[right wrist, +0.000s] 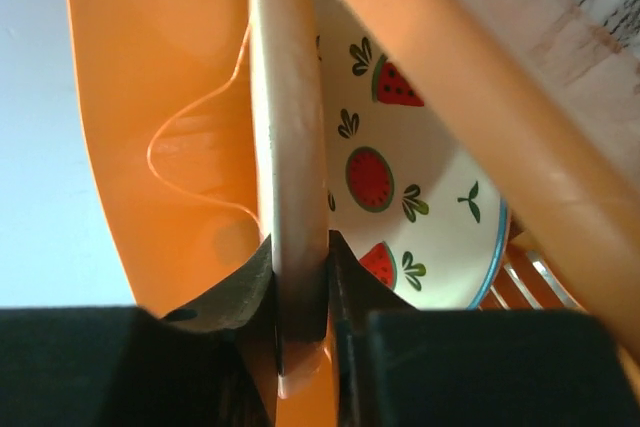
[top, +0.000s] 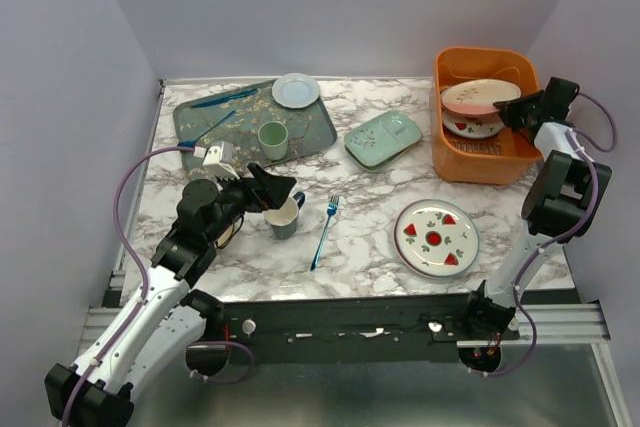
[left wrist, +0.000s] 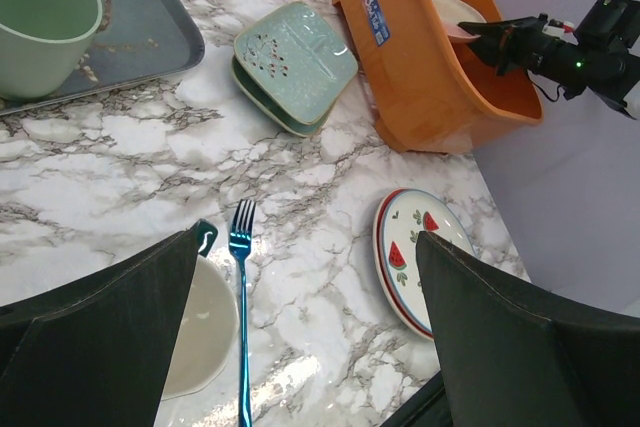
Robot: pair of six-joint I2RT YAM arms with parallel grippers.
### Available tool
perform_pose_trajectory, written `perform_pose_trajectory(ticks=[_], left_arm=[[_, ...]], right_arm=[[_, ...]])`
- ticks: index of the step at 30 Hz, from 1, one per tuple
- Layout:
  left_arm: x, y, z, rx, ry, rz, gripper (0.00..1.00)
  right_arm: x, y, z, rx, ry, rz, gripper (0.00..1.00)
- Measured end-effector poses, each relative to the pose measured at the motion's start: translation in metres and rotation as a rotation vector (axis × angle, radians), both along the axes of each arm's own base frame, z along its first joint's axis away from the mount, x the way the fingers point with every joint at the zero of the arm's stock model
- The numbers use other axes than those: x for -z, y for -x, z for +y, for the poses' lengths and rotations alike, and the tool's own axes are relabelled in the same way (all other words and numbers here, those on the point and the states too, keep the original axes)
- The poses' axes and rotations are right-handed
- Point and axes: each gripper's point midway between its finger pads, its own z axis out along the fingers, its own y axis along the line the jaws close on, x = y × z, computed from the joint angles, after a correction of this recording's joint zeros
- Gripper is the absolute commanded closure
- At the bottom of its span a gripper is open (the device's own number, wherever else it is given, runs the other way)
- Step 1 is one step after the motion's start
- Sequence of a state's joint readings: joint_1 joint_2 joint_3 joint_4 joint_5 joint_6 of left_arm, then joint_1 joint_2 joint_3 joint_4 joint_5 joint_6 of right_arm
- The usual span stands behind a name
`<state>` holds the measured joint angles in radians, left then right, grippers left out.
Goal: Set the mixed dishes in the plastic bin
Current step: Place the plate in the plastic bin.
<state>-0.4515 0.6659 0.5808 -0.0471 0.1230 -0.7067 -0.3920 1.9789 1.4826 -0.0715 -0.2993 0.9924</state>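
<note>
My right gripper (top: pixel 512 107) (right wrist: pixel 298 257) is shut on the rim of a pale pink plate (top: pixel 480 95) (right wrist: pixel 285 97), held on edge inside the orange plastic bin (top: pixel 440 117) (right wrist: pixel 150 67). A watermelon-print plate (top: pixel 472 128) (right wrist: pixel 400 177) lies in the bin beside it. My left gripper (top: pixel 268 190) (left wrist: pixel 308 237) hangs open above a dark mug (top: pixel 284 217) (left wrist: pixel 200 327), holding nothing. A red-rimmed watermelon plate (top: pixel 436 238) (left wrist: pixel 400 257) lies at the front right. The pale-green divided dish (top: pixel 383 139) (left wrist: pixel 295 62) sits left of the bin.
A blue fork (top: pixel 324 232) (left wrist: pixel 241 307) lies right of the mug. The dark floral tray (top: pixel 310 127) at the back left carries a green cup (top: pixel 273 139), a small pale plate (top: pixel 296 90) and blue cutlery. Walls close in the table on three sides.
</note>
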Motion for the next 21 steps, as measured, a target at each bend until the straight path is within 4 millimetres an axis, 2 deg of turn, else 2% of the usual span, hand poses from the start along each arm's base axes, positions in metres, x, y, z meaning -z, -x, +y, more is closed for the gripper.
perform_pose_trajectory(ticks=[5,9,17,21], left_arm=[[0.0000,0.0000,-0.0001,0.000,0.002,0.001,0.01],[0.0000,-0.0001,-0.0001,0.000,0.002,0.002,0.01],[0.0001,-0.0001,-0.0002,-0.001,0.003,0.003,0.01],[0.0001,-0.0001,-0.0002,-0.001,0.004,0.003,0.01]], right_arm=[[0.0001,-0.0014,0.0032,-0.006,-0.005,0.002,0.60],[-0.0012,-0.0021,0.0038,-0.007,-0.006,-0.001,0.57],[-0.0016,-0.0026,0.0074,-0.015,-0.008,0.001,0.36],[0.0025,0.0003,0.0098,-0.018,-0.011,0.026,0.30]])
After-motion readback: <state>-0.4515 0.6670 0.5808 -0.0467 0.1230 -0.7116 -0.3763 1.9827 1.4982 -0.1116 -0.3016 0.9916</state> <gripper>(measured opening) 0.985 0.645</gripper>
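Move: The right hand, inside the bin, still holds the cream-and-pink plate by its rim, the plate's middle some 6 cm left and 4 cm ahead, slightly lower. It is bound for the watermelon plate in the bin, about 4 cm ahead, 5 cm left and 7 cm below. On the table, 13 cm below the hand, the table plates lie 28 cm back and 14 cm left, the green dishes 3 cm back and 27 cm left. From the left hand the bin's watermelon plate is roughly 30 cm ahead, 44 cm right and 18 cm down. The right hand opens its fingers, unpinching the plate's rim, while drifting about 1 cm left above the bin's plates. ##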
